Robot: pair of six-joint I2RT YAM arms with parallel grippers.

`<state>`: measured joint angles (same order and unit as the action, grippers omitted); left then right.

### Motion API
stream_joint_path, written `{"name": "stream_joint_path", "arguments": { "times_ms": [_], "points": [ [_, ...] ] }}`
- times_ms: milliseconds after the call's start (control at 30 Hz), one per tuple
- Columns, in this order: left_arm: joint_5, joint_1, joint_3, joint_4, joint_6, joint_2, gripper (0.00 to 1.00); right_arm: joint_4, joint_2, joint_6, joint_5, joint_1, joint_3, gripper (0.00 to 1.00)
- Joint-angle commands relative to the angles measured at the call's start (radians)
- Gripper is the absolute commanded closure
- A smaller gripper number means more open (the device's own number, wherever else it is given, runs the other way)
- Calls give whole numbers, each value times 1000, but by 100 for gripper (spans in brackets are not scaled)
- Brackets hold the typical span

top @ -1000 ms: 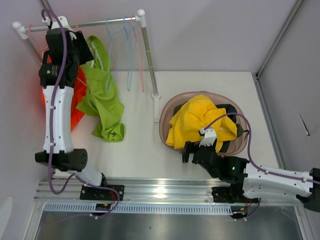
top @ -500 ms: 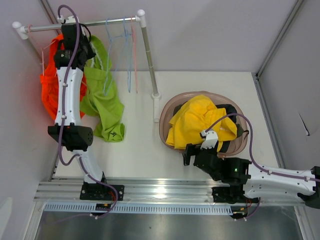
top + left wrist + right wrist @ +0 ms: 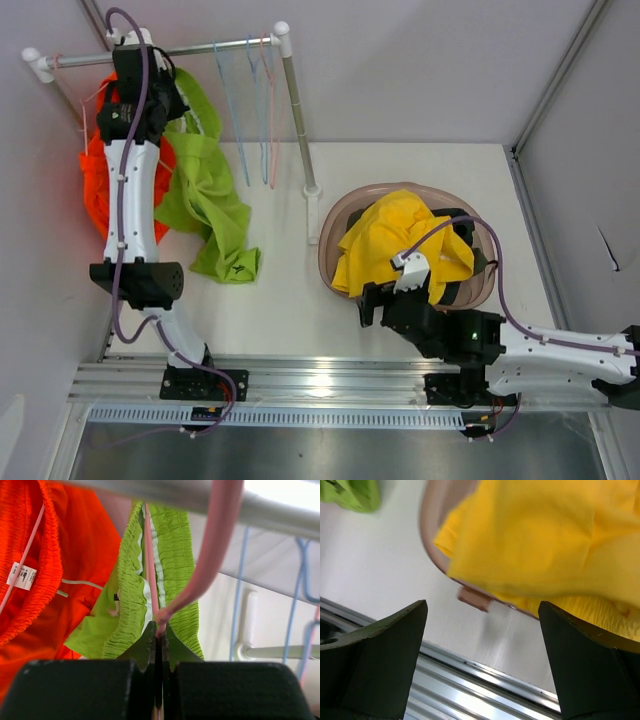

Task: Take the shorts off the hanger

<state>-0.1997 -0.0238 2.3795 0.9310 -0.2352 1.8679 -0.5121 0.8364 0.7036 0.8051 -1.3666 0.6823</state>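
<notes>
The lime green shorts (image 3: 205, 190) hang by their waistband from a pink hanger (image 3: 200, 570) on the rail, and they also show in the left wrist view (image 3: 127, 605). The bright orange shorts (image 3: 95, 190) with a white tag (image 3: 21, 576) hang to their left. My left gripper (image 3: 140, 70) is up at the rail, shut on the pink hanger's wire (image 3: 160, 625). The yellow shorts (image 3: 395, 245) lie in the basket over a black garment (image 3: 462, 222). My right gripper (image 3: 370, 300) is open and empty in front of the basket, above the table (image 3: 482, 630).
The hanging rail (image 3: 200, 45) stands on a white post (image 3: 298, 120). Empty blue and pink hangers (image 3: 250, 100) hang to the right of the green shorts. The brown basket (image 3: 330, 235) sits at centre right. A metal track (image 3: 320, 375) runs along the near edge.
My left arm has shifted slightly left at the rail. The green shorts have swung, and their lower hem has moved right. My right gripper has moved a little left.
</notes>
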Motion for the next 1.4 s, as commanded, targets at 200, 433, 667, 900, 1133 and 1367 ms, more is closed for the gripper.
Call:
{"name": "stream_joint_path", "arguments": {
  "times_ms": [200, 433, 667, 900, 1133, 1367],
  "points": [
    [31, 13, -103, -52, -19, -361, 100, 234, 153, -367, 74, -158, 402, 1],
    [65, 53, -262, -17, -52, -509, 100, 417, 473, -513, 26, -232, 657, 1],
    [85, 59, -514, -75, -76, -665, 100, 445, 836, -559, -47, -227, 1035, 1],
    [115, 59, -546, -51, -73, -723, 100, 337, 1104, -562, -61, -223, 1413, 1],
    [146, 59, -502, -4, -70, -751, 100, 317, 1199, -480, -49, -183, 1400, 1],
    [155, 59, -468, -8, -90, -760, 100, 377, 1166, -343, -38, -173, 1116, 80]
  ]
}}
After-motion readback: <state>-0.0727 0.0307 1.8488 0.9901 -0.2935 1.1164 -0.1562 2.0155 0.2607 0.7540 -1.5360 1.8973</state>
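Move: The left fingers are already shut on the neck of the pink hanger. Its green shorts hang some 4 cm ahead, 3 cm to the right and 20 cm below, and the rod runs about 3 cm ahead and 6 cm above. The orange shorts hang about 15 cm to this hand's left and 3 cm ahead; the nearest blue hanger is 13 cm right, 2 cm ahead. From the open right hand, the green shorts are roughly 25 cm ahead, 35 cm left and near its height; the yellow shorts lie 12 cm ahead, 9 cm right, lower. Draw the left gripper back about 20 cm from the rod, hanger still pinched, arcing up 10 cm, dipping, then rising slightly again. Meanwhile lift the open right gripper some 20 cm while sweeping it 35 cm left to the green shorts, fingers tilting up and turning counter-clockwise; then drop it about 10 cm and half close its fingers on the cloth. ##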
